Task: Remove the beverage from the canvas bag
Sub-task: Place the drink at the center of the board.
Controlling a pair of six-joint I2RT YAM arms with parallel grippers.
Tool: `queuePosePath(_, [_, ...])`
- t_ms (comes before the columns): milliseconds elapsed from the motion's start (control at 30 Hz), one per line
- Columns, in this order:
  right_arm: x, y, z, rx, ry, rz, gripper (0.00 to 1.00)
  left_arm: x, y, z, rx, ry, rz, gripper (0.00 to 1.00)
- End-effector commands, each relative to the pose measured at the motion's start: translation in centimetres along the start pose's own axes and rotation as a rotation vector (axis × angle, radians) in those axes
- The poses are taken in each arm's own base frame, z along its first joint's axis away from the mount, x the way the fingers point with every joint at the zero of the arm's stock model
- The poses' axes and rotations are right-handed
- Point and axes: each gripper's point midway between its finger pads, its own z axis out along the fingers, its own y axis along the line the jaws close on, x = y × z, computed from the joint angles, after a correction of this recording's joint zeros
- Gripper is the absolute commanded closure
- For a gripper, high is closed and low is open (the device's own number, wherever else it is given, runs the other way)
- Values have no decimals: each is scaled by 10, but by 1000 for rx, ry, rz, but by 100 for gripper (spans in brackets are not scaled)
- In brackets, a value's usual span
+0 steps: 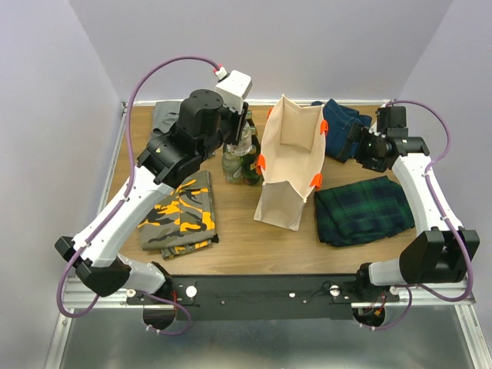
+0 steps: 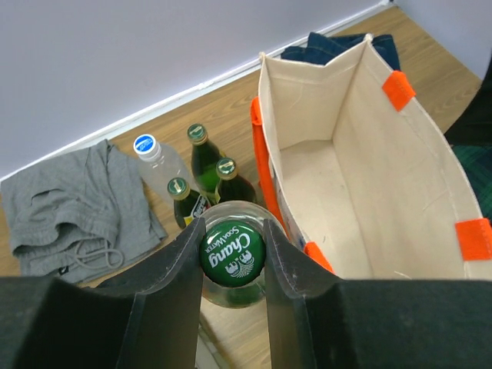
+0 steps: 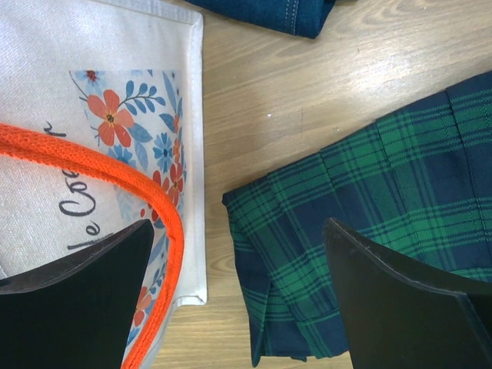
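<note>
The canvas bag [image 1: 290, 165] stands open in the middle of the table, cream with orange handles. In the left wrist view, the part of the canvas bag [image 2: 369, 177] interior that shows is bare cloth. My left gripper [image 2: 233, 233] is shut on the green-capped neck of a clear soda water bottle [image 2: 233, 254], the beverage. It is held upright just outside the bag's left wall, beside other bottles. From above, the left gripper [image 1: 242, 142] is over that bottle cluster. My right gripper [image 3: 238, 227] is open with nothing between its fingers. The right gripper [image 1: 355, 144] hangs off the bag's right side.
Three green bottles [image 2: 226, 167] and a clear blue-capped bottle [image 2: 146, 144] stand left of the bag. Grey clothing [image 2: 69, 207] lies at the back left and camouflage clothing [image 1: 181, 211] at the front left. A tartan garment [image 1: 361, 209] and jeans [image 1: 346, 119] lie on the right.
</note>
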Motion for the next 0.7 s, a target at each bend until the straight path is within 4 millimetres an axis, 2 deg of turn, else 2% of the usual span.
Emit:
queuePosePath(0, [-5, 5, -1, -26, -11, 5, 0, -54, 19, -24, -79, -215, -81, 100])
queuePosePath(267, [-4, 6, 1, -25, -4, 5, 0, -34, 17, -14, -90, -164, -101, 100])
queuePosePath(500, [-4, 6, 2, -28, -1, 10, 0, -7, 15, 3, -107, -107, -123, 100])
queuePosePath(667, [-6, 7, 3, -32, 1, 12, 0, 2, 19, 9, -130, -90, -121, 100])
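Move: The bare board for the held clear bottle lies almost straight under the left hand, some 39 cm below and 1 cm to its left. The clear bottle already standing is about 5 cm ahead and 2 cm left; a green bottle stands 6 cm ahead and 5 cm right; the canvas bag's middle is 3 cm ahead and 16 cm right. From the idle right hand, that board spot lies roughly 36 cm left, 3 cm back and 18 cm below. The clear bottle, already hanging by its green cap from the left gripper, is lowered nearly straight down about 6 cm towards the board on the near side of the standing bottles, slowing midway and then sinking faster. The fingers keep their pinch on the cap while the hand tips down and turns counter-clockwise, each by some 5 degrees. ##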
